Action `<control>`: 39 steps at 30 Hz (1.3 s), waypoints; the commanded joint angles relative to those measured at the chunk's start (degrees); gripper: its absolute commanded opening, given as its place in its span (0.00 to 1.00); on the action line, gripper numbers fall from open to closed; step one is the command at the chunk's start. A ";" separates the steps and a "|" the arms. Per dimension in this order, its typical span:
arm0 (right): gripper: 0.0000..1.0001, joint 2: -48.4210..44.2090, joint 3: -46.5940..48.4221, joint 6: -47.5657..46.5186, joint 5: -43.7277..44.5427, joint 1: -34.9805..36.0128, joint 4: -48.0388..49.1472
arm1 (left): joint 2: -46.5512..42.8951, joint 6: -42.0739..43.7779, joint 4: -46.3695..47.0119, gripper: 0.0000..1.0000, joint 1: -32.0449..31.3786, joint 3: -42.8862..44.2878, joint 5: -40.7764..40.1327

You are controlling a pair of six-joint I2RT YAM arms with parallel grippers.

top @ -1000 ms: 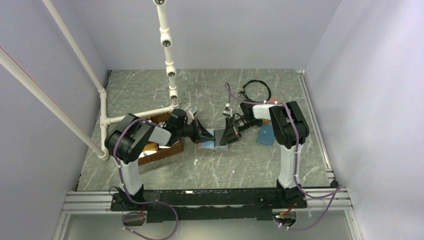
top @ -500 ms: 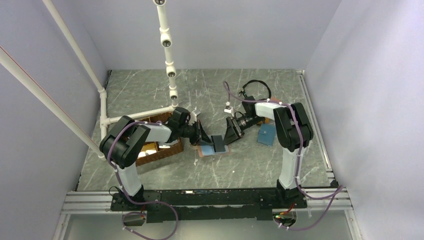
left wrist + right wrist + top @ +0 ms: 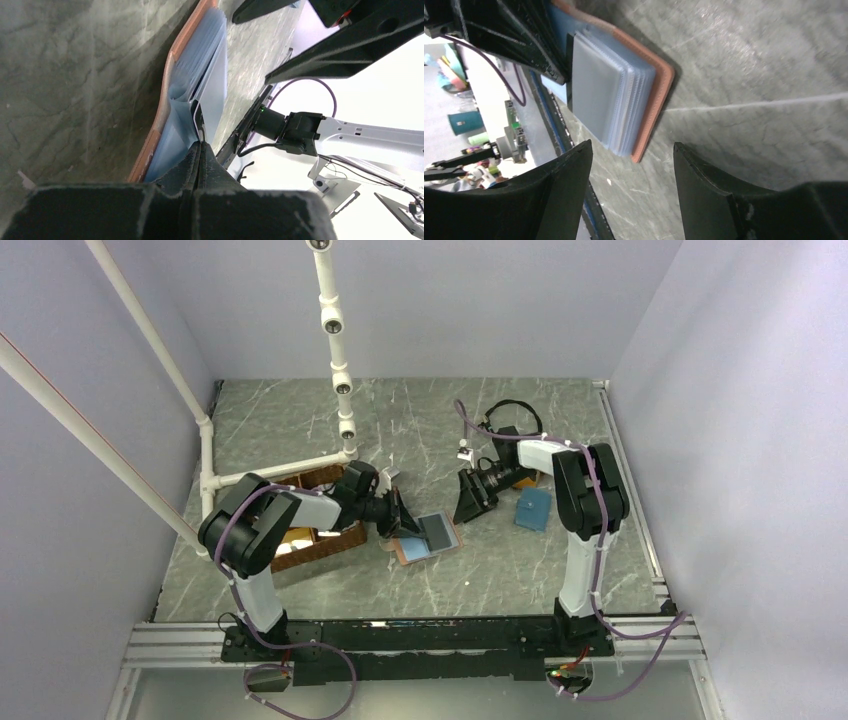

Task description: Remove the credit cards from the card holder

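The salmon-pink card holder (image 3: 408,552) lies open on the table, its light-blue pockets (image 3: 636,100) fanned upward. A grey-silver credit card (image 3: 437,530) rests flat on top of the pockets (image 3: 596,92); I cannot tell whether a sleeve still covers it. My left gripper (image 3: 398,518) is shut at the holder's left edge, and in the left wrist view its tips (image 3: 200,144) pinch the edge of a card with a black stripe. The right gripper (image 3: 470,500) stands open just right of the holder, touching nothing; its fingers (image 3: 631,146) frame the holder's near corner.
A teal-blue wallet (image 3: 533,508) lies right of the right gripper. A brown basket (image 3: 318,540) sits under the left arm, beside the white pipe frame (image 3: 208,480). A black cable loop (image 3: 516,415) lies at the back.
The right gripper opened, let go at the holder and drew back to the right. The holder slid slightly toward the near edge with the left gripper, and the grey card now lies flat on top.
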 commanded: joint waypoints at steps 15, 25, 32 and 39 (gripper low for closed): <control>0.25 1.39 0.90 7.17 22.48 8.79 5.59 | -2.38 -1.29 -3.18 0.00 0.11 -0.85 0.50; 0.03 -1.50 -2.65 5.68 37.23 14.65 8.68 | -2.84 -1.55 -6.94 0.00 0.31 0.42 -0.40; 0.00 -6.25 -7.45 6.09 47.58 18.44 13.84 | -3.59 -3.33 -7.21 0.00 0.46 0.89 -1.10; 0.00 -7.55 -10.53 7.94 57.68 19.71 18.60 | -5.79 -4.65 -9.87 0.00 0.53 0.97 -2.19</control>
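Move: My left hand already pinches the loose edge of the black-striped card; the card's middle lies about 4 cm to its right, 1 cm ahead and 1 cm lower. The basket's middle is some 21 cm left of that hand, 3 cm ahead and 3 cm down. The open card holder's right edge lies about 2 cm left of my right hand, 1 cm back and 3 cm below; the blue wallet sits 15 cm to that hand's right, 3 cm ahead and 3 cm down. I bring my open right hand down about 3 cm and 2 cm left onto the card holder's right edge, shutting its fingers there as they tip some 30 degrees steeper and the wrist rolls. Keeping its pinch, my left hand eases back about 1.5 cm and slightly left, dipping a little, tugging the card away from the right hand. ##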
